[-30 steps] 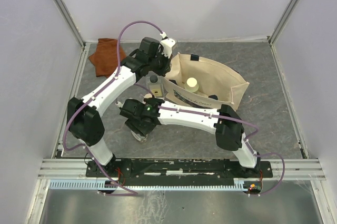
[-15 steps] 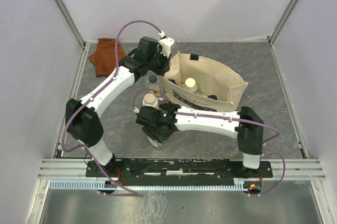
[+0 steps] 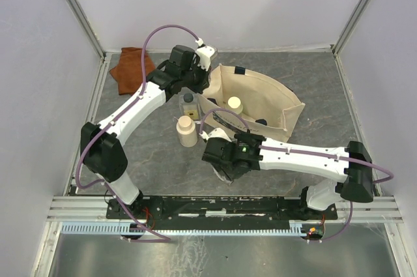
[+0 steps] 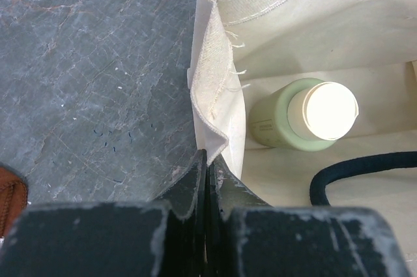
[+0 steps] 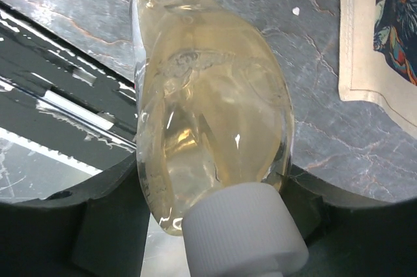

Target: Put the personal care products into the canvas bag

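The beige canvas bag (image 3: 273, 98) stands open at the table's middle, its floral panel facing me. My left gripper (image 3: 197, 73) is shut on the bag's left rim (image 4: 215, 88), pinching the fabric between its fingertips. Inside the bag lies the olive-green bottle (image 4: 280, 124) with its white cap (image 3: 234, 103). My right gripper (image 3: 227, 171) is shut on the amber flat bottle (image 5: 208, 127), white cap (image 5: 244, 234) toward the camera, above the table in front of the bag. The cream cylinder (image 3: 186, 131) and the clear square bottle (image 3: 188, 103) stand left of the bag.
A rust-brown folded cloth (image 3: 130, 68) lies at the back left. A dark cord handle (image 4: 355, 166) rests inside the bag. The bag's lower corner (image 5: 378, 36) shows right of the amber bottle. The metal rail (image 3: 221, 205) runs along the near edge.
My right arm has swung to the right and nearer the front edge with the amber bottle in its grip, uncovering the cream cylinder. The left gripper has held still on the bag's rim.
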Robot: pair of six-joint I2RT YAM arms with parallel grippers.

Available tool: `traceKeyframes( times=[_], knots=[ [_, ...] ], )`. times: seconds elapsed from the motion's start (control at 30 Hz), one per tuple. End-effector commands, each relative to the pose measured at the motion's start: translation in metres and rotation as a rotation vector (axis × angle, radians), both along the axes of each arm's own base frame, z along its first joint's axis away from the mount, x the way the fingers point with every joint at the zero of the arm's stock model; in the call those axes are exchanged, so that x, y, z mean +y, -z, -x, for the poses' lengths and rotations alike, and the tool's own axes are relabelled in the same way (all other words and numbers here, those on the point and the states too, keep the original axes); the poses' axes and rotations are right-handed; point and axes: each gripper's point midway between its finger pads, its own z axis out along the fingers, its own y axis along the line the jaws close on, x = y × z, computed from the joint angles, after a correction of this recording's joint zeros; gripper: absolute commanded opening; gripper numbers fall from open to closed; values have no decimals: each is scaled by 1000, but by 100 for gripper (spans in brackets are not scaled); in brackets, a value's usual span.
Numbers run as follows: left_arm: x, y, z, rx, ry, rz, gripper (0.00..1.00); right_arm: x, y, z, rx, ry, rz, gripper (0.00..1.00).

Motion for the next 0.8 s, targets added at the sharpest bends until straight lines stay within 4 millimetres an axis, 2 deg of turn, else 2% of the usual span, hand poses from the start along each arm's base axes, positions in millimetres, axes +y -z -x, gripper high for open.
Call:
traceKeyframes(
  times=[0.0, 0.17, 0.3, 0.37, 0.57, 0.67, 0.77],
  knots=[
    [11, -20, 7, -29, -7, 17, 3, 5, -8, -10, -69, 56, -54, 41],
    [12, -22, 7, -32, -10, 11, 3, 15, 0, -10, -61, 39, -47, 44],
    [13, -23, 7, -33, -11, 11, 3, 14, 5, -12, -57, 25, 4, 45],
    [12, -22, 7, -33, -9, 8, 3, 14, 7, -11, -48, 17, 31, 50],
    [13, -20, 7, -29, -12, 7, 3, 22, 6, -9, -43, 11, 21, 81],
    [14, -20, 7, -29, -14, 8, 3, 29, 1, -8, -40, 11, -31, 89],
    [14, -20, 7, -28, -13, 8, 3, 38, -2, -5, -25, 2, -77, 93]
  ],
)
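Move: The right hand holds the amber bottle upright, its base some 3 cm clear of the table; the spot it is bound for is straight below, the table top about 12 cm under the fingers. From this hand the cream bottle stands roughly 17 cm ahead and 15 cm left, the canvas bag's middle about 25 cm ahead and 9 cm right. From the left hand, pinching the bag's rim, that spot lies some 28 cm back and 6 cm right, about 20 cm down. Still gripping the amber bottle, the right hand lowers it about 3 cm straight down onto the bare table in front of the bag, then opens its fingers and lets go. With the fingers spread to nearly full width, the hand rises slightly and eases about 2 cm to the left around the bottle. The left hand stays put and keeps its pinch on the bag's rim. ##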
